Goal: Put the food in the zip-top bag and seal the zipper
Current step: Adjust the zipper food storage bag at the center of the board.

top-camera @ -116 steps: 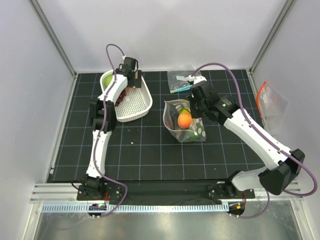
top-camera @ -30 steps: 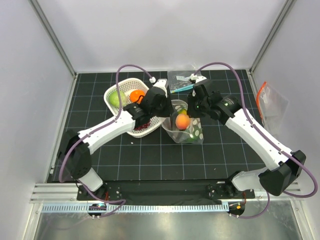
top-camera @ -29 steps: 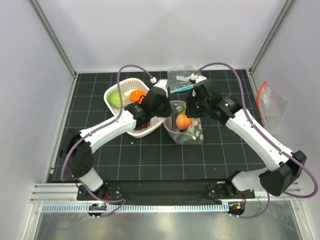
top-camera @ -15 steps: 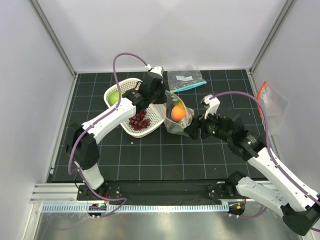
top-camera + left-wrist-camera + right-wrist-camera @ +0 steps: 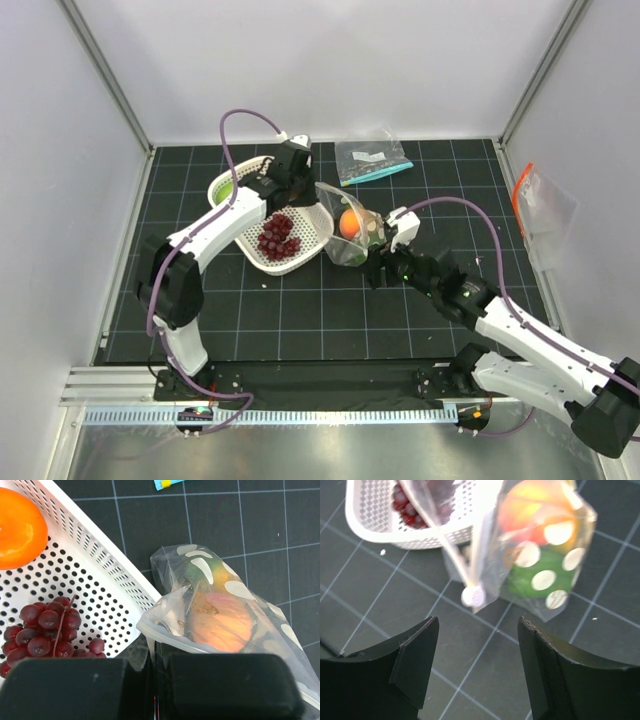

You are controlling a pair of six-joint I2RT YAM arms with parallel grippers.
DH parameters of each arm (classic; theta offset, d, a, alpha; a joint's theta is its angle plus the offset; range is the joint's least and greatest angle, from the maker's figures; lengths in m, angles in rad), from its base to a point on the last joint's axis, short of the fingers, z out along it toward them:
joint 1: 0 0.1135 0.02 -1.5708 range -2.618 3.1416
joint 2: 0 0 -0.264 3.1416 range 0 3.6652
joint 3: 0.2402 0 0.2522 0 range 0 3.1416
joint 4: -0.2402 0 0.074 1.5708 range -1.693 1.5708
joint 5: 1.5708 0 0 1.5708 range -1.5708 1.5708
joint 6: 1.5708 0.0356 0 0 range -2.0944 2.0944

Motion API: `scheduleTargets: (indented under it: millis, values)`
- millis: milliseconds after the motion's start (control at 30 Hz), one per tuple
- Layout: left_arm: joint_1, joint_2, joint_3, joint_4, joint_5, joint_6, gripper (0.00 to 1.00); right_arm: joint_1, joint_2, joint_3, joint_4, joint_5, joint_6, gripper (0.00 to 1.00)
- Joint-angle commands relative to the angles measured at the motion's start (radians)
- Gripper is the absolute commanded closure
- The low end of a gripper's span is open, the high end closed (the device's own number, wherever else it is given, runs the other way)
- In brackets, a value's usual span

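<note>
The zip-top bag (image 5: 352,240) hangs tilted beside the white basket, holding an orange-yellow fruit (image 5: 349,223) and a dark green one (image 5: 535,580). My left gripper (image 5: 309,189) is shut on the bag's mouth edge; in the left wrist view the zipper (image 5: 167,639) runs straight into the closed jaws. My right gripper (image 5: 477,645) stands open just in front of the bag with nothing between its fingers. A white slider (image 5: 472,596) dangles at the strip's end. Purple grapes (image 5: 278,232), an orange fruit (image 5: 17,530) and a pale green fruit (image 5: 226,186) lie in the basket.
The white perforated basket (image 5: 305,225) sits left of the bag, touching it. A small clear bag with a teal strip (image 5: 372,160) lies at the back. Another clear bag with an orange strip (image 5: 540,205) leans on the right wall.
My left gripper shut on the bag's mouth and drew it up toward the basket. My right gripper let go of the bag, opened, and moved a little to just in front of it.
</note>
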Motion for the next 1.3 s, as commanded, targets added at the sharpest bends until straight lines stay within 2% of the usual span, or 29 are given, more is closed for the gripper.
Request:
scheduleTargets:
  millis: [0, 133, 333, 500, 600, 633, 700, 800, 933, 967, 1133, 1200, 1233, 1267]
  values:
    - [0.001, 0.002, 0.04, 0.005, 0.026, 0.027, 1.0, 0.004, -0.013, -0.003, 0.106, 0.123, -0.04, 0.29]
    - [0.001, 0.005, 0.041, 0.003, 0.034, 0.028, 1.0, 0.005, 0.033, 0.006, 0.112, 0.14, -0.081, 0.37]
    - [0.002, 0.001, 0.054, -0.015, 0.029, 0.042, 1.0, 0.02, 0.084, 0.018, 0.163, 0.085, -0.123, 0.41]
    - [0.002, 0.008, 0.075, -0.037, 0.028, 0.05, 1.0, 0.034, 0.122, 0.012, 0.215, 0.112, -0.127, 0.43]
    - [0.002, 0.01, 0.075, -0.041, 0.046, 0.05, 1.0, 0.039, 0.154, 0.024, 0.227, 0.126, -0.129, 0.62]
    - [0.002, 0.008, 0.071, -0.046, 0.054, 0.048, 1.0, 0.039, 0.159, 0.034, 0.229, 0.143, -0.124, 0.8]
    - [0.001, -0.006, 0.057, -0.046, 0.078, 0.047, 1.0, 0.044, 0.144, 0.057, 0.204, 0.141, -0.113, 0.87]
    - [-0.002, -0.042, 0.019, -0.046, 0.078, 0.048, 1.0, 0.047, 0.06, 0.078, 0.145, 0.135, -0.057, 0.99]
    - [-0.013, -0.102, -0.024, -0.063, 0.074, 0.047, 0.99, 0.047, -0.022, 0.168, -0.081, 0.167, 0.049, 0.99]
    - [-0.014, -0.114, -0.035, -0.07, 0.065, 0.047, 0.99, 0.047, -0.037, 0.207, -0.181, 0.176, 0.069, 0.99]
    - [-0.053, -0.219, -0.075, -0.14, -0.023, 0.047, 0.95, 0.047, -0.057, 0.305, -0.456, 0.148, 0.163, 0.99]
    - [-0.07, -0.265, -0.121, -0.153, -0.05, 0.041, 0.89, 0.047, -0.068, 0.327, -0.506, 0.118, 0.202, 0.99]
    - [-0.089, -0.32, -0.138, -0.156, -0.063, 0.039, 0.81, 0.047, -0.088, 0.327, -0.524, 0.111, 0.213, 0.99]
    - [-0.102, -0.349, -0.155, -0.159, -0.099, 0.033, 0.57, 0.047, -0.105, 0.318, -0.549, 0.097, 0.235, 0.99]
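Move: The bag's loose zipper corner hangs about 4 cm ahead of the open right fingers, 2 cm left and 2 cm below. From that hand the peach in the bag is 11 cm ahead, 6 left, 9 down; the green pepper 8 ahead, 3 left, 12 down. From the left hand, already pinching the opposite corner, the loose one is 12 cm back, 12 right and 2 below; the grapes lie 8 back, 8 left, 14 down. The bag's loose zipper corner is met by the right hand reaching about 3 cm forward, slightly left and down, and its fingers pinch it, then lift it some 9 cm while drawing back and to the right. The left hand at first nearly holds its place with the other corner, then swings back about 7 cm and up, its fingers starting to part at the end. ##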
